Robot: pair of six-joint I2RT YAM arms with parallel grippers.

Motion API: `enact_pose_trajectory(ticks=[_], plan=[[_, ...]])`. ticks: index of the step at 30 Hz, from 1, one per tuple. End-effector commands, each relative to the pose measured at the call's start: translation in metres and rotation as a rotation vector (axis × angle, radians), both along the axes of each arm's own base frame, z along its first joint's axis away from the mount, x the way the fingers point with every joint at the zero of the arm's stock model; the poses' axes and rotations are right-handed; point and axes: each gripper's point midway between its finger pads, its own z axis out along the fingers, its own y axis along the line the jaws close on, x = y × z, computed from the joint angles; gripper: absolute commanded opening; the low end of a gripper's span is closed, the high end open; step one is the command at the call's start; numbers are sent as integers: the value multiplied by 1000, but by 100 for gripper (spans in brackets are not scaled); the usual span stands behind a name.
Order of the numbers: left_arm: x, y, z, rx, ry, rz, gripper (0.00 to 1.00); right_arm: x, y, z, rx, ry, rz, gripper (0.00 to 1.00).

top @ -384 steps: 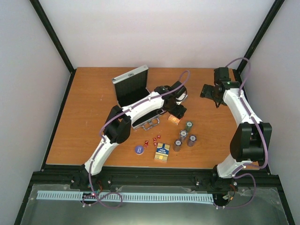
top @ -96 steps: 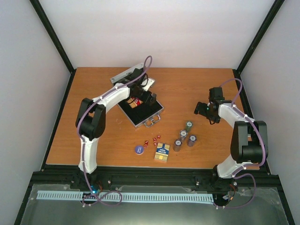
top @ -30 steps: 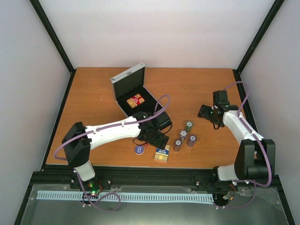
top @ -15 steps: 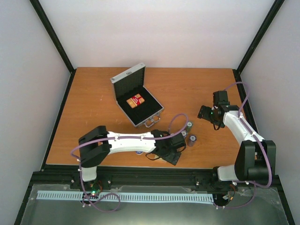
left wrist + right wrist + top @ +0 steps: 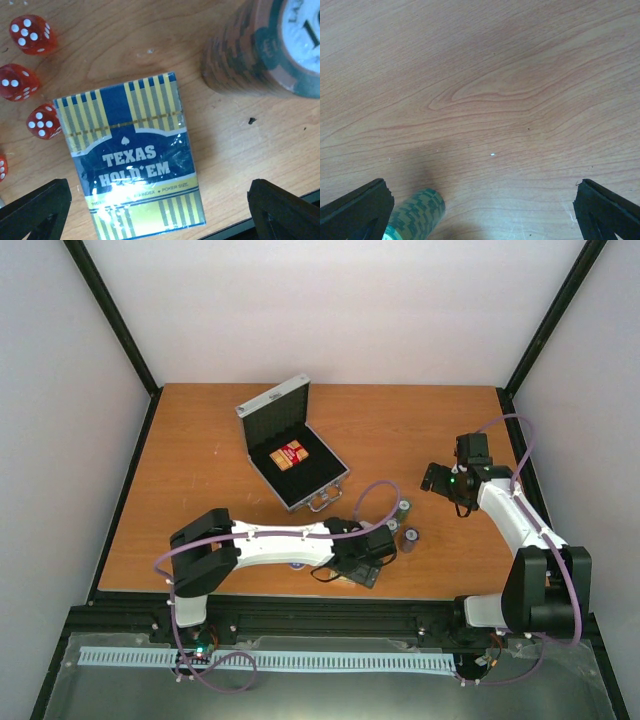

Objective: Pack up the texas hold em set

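Note:
The silver case (image 5: 322,486) lies open at the back left of the table, with the red card box (image 5: 291,455) on its black lining. My left gripper (image 5: 362,568) hangs open over the blue-yellow card box (image 5: 131,155), which lies flat between the fingers (image 5: 37,207), untouched. Four red dice (image 5: 44,121) lie to the box's left, and a chip stack (image 5: 267,50) stands to its upper right. My right gripper (image 5: 438,480) is open above bare wood, just right of the chip stacks (image 5: 403,508). A green chip stack (image 5: 415,215) shows by its left finger.
The table's black front edge (image 5: 225,231) runs just below the blue-yellow card box. The left arm (image 5: 270,542) stretches low across the front of the table. The case lid (image 5: 275,412) stands upright at the back.
My left gripper has moved from beside the case's front corner down to the blue-yellow card box near the front edge. The right arm has barely moved.

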Motion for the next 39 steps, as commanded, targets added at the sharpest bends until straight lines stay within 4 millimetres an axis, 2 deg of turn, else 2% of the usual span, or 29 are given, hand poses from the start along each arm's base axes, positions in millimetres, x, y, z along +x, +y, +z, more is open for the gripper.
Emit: enact_pose_trajectory(ticks=[1,17,23,27,33,37,39], plan=[[2,-3,-2,27,0,46,100,2,0,-3,-2,-7,14,100],[2,6,-34,50,43,89,97,2,1,-11,-8,6,41,100],[3,13,-43,69,37,97,86,3,3,-14,3,13,48,100],[3,13,-46,74,42,94,74,2,3,-15,4,16,49,100],[2,16,-35,73,38,69,64,3,3,-15,4,14,45,100],[-4,20,-11,58,43,-1,53,4,3,-15,6,16,41,100],[-4,24,5,65,33,-45,55,5,3,-15,9,15,39,100]])
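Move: Just beneath the left hand's open fingers lies the blue Texas Hold'em card box, about 2 cm ahead, 1 cm to the left and 4 cm below. From that hand, the brown chip stack stands roughly 4 cm ahead and 6 cm to the right, the red dice lie some 7 cm ahead and 5 cm left, and the dealer button is about 3 cm ahead and 12 cm left. From the right hand the card box is around 17 cm back, 20 cm left and 10 cm down. Sinking about 3 cm almost straight down, with a slight shift to the left, the left hand brings its open fingers either side of the card box. Once low it closes them by roughly a quarter of their range and pinches the box by its long left and right sides, then just starts to ease up and left, by under 1 cm. ##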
